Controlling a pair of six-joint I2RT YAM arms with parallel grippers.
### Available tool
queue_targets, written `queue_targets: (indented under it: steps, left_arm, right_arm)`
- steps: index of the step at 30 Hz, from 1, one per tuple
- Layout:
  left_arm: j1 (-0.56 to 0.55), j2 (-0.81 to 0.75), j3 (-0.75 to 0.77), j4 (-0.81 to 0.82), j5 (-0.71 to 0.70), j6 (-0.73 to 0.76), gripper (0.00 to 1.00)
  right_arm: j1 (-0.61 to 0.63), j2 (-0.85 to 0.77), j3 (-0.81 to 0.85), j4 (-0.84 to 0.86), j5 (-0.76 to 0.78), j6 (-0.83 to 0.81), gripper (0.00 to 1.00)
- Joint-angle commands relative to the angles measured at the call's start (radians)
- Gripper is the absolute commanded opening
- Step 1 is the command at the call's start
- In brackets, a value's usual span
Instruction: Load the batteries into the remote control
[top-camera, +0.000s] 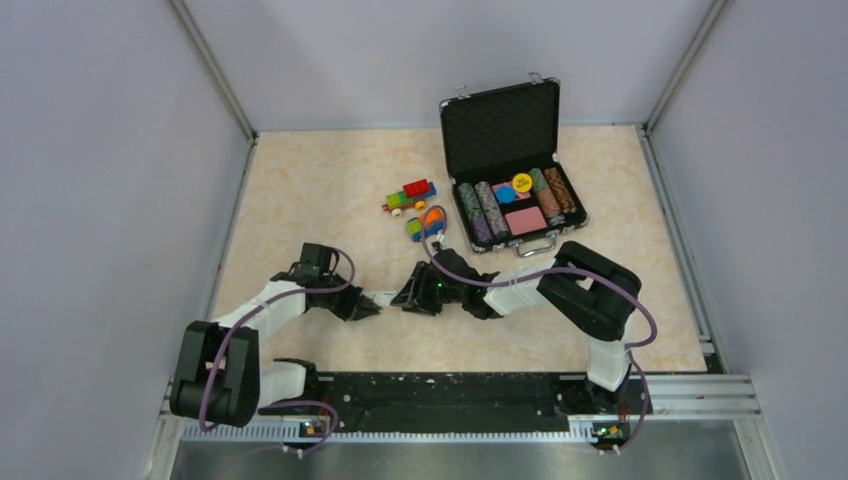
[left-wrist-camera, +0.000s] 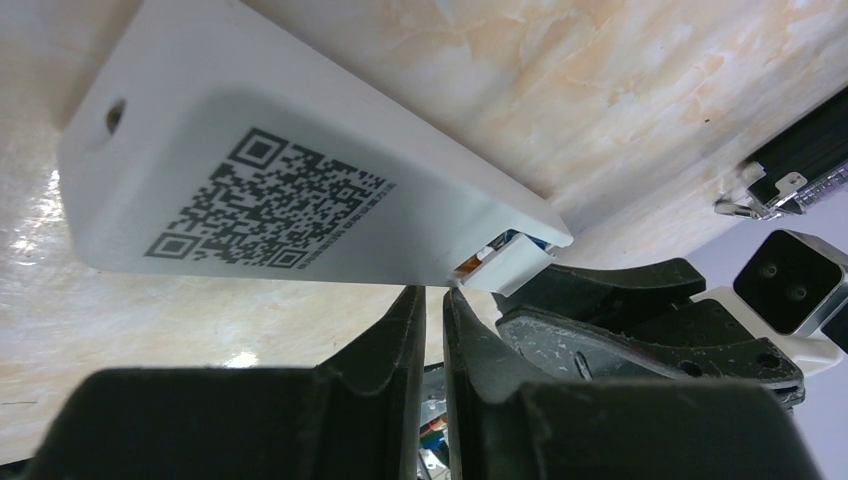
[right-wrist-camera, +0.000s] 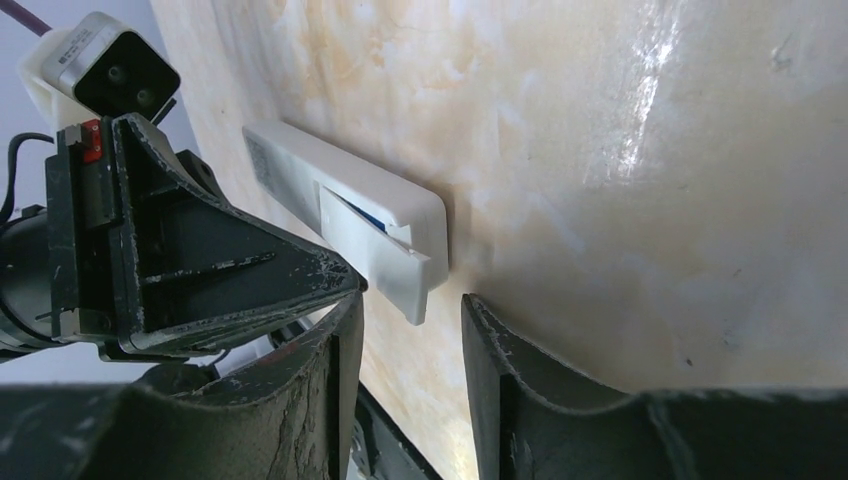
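Note:
The remote control (left-wrist-camera: 300, 190) lies back up on the table, a QR code on its white back; from above only a white sliver of the remote control (top-camera: 386, 298) shows between the two grippers. Its white cover (right-wrist-camera: 395, 262) sits partly slid over the end and sticks out past it. In the slot, bits of the batteries show: blue (left-wrist-camera: 510, 238) and orange (left-wrist-camera: 467, 266). My left gripper (left-wrist-camera: 434, 297) is shut to a thin gap, empty, its tips at the remote's long edge. My right gripper (right-wrist-camera: 410, 315) stands open just behind the cover's end, holding nothing.
An open black case (top-camera: 515, 190) of poker chips stands at the back right. Two colourful toy vehicles (top-camera: 410, 195) sit just left of it. A black rail (top-camera: 450, 395) runs along the near edge. Grey walls close in on three sides.

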Motion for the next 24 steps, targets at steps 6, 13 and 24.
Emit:
queue_targets:
  steps: [6,13,24]
  left_arm:
    - [-0.004,0.0,-0.01,0.015,0.007,0.013,0.17]
    - [-0.004,-0.004,-0.012,0.015,0.01,0.013,0.17]
    - [-0.003,-0.061,0.016,-0.065,-0.014,0.047,0.15]
  right_arm:
    - [-0.024,0.029,-0.012,0.09,0.019,0.003,0.36]
    - [-0.026,0.039,-0.005,0.094,0.007,0.001,0.21]
    - [-0.029,0.023,-0.018,0.078,0.018,-0.023,0.0]
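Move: The battery cover sits loose and a little raised over the remote's compartment: its free end is almost between the right gripper's parted fingers, its middle about 2 cm to their left, 1 cm ahead and 1 cm lower. The remote's body stretches away leftward, its middle some 7 cm left and 1 cm ahead. The small toy car stands about 15 cm ahead and 5 cm to the right. From the left gripper the cover lies some 2 cm right and 1 cm ahead. Slide the right gripper forward about 1.5 cm across the cover's raised end, keeping it level and its tilt nearly as it is, and shut the fingers from a bit under half open until they pinch the end lip of the cover. Hold the left gripper still beside the near edge of the cover and remote. ##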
